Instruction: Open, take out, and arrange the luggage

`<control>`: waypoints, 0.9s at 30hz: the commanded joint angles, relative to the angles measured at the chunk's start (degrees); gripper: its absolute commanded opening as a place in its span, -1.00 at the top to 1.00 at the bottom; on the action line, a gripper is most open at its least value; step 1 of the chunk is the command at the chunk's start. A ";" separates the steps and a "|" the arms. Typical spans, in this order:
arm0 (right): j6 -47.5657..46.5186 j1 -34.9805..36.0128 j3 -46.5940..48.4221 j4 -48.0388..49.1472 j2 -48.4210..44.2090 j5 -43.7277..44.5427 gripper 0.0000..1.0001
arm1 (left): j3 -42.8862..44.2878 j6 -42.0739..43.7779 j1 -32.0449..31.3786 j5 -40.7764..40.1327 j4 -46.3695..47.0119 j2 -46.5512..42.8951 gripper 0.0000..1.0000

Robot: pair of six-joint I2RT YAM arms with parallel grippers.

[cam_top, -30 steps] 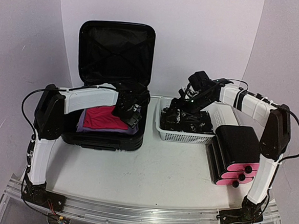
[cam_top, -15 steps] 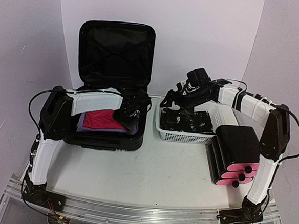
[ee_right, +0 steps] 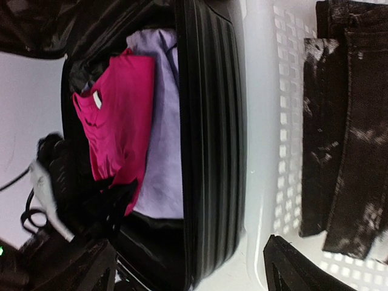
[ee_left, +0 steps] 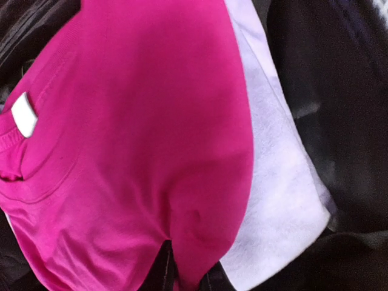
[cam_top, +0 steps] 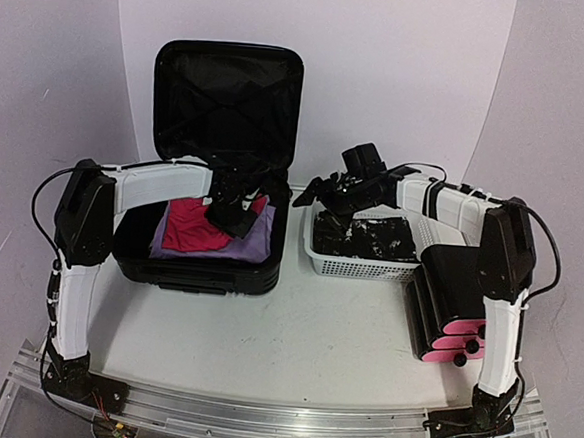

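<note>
The luggage [cam_top: 198, 273] lies open on the left, its lid [cam_top: 227, 99] standing upright at the back. Inside, a magenta shirt [cam_top: 189, 228] lies on a lavender garment [cam_top: 257, 245]. My left gripper [cam_top: 234, 215] is over the right part of the case, shut on a fold of the magenta shirt [ee_left: 139, 133], which bulges between the fingers [ee_left: 159, 274]; the lavender garment [ee_left: 279, 182] lies beneath. My right gripper [cam_top: 309, 195] hangs open above the gap between the luggage wall [ee_right: 212, 151] and the basket, holding nothing.
A white mesh basket [cam_top: 359, 267] with dark folded clothes [cam_top: 371, 235] stands right of the case. A black box with pink drawer fronts [cam_top: 462, 301] sits at the front right. The basket's wall [ee_right: 267, 121] nearly touches the case.
My left gripper has closed on the magenta shirt and shifted left and back with it. My right gripper has swung left from over the basket toward the case.
</note>
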 commanded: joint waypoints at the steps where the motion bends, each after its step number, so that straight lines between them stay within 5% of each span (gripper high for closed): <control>1: 8.13 0.98 7.21 6.59 3.87 -0.01 -0.68 | -3.47 -1.25 1.59 6.17 4.11 -7.24 0.89; 21: 22.29 8.40 32.38 10.80 26.50 4.66 -0.77 | -9.74 2.11 2.40 11.92 7.16 -16.44 1.00; 27: 29.01 8.95 36.39 13.55 31.73 4.50 -0.60 | -10.15 2.76 2.39 13.90 7.16 -16.71 1.00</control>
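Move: The red shirt's middle lies some 17 cm to the right hand's left, 1 cm ahead and 7 cm below. The purple cloth spreads under it, about 16 cm left, 1 cm back and 8 cm below that hand; the black clothes in the basket are about 11 cm right, 1 cm back and 13 cm below. The left hand already pinches the shirt's near right edge, with its middle some 5 cm left, 3 cm ahead and 2 cm below. Keeping its pinch on the red shirt, the left hand lifts about 5 cm and draws back half as far, its fingertips swinging some 10 degrees towards the right. Meanwhile the right hand sweeps about 15 cm left over the suitcase's right wall, edging forward and slightly down at the end, its wrist rolling some 15 degrees so that the fingers point flatter to the left and come, still wide open, around the shirt's raised right part. ##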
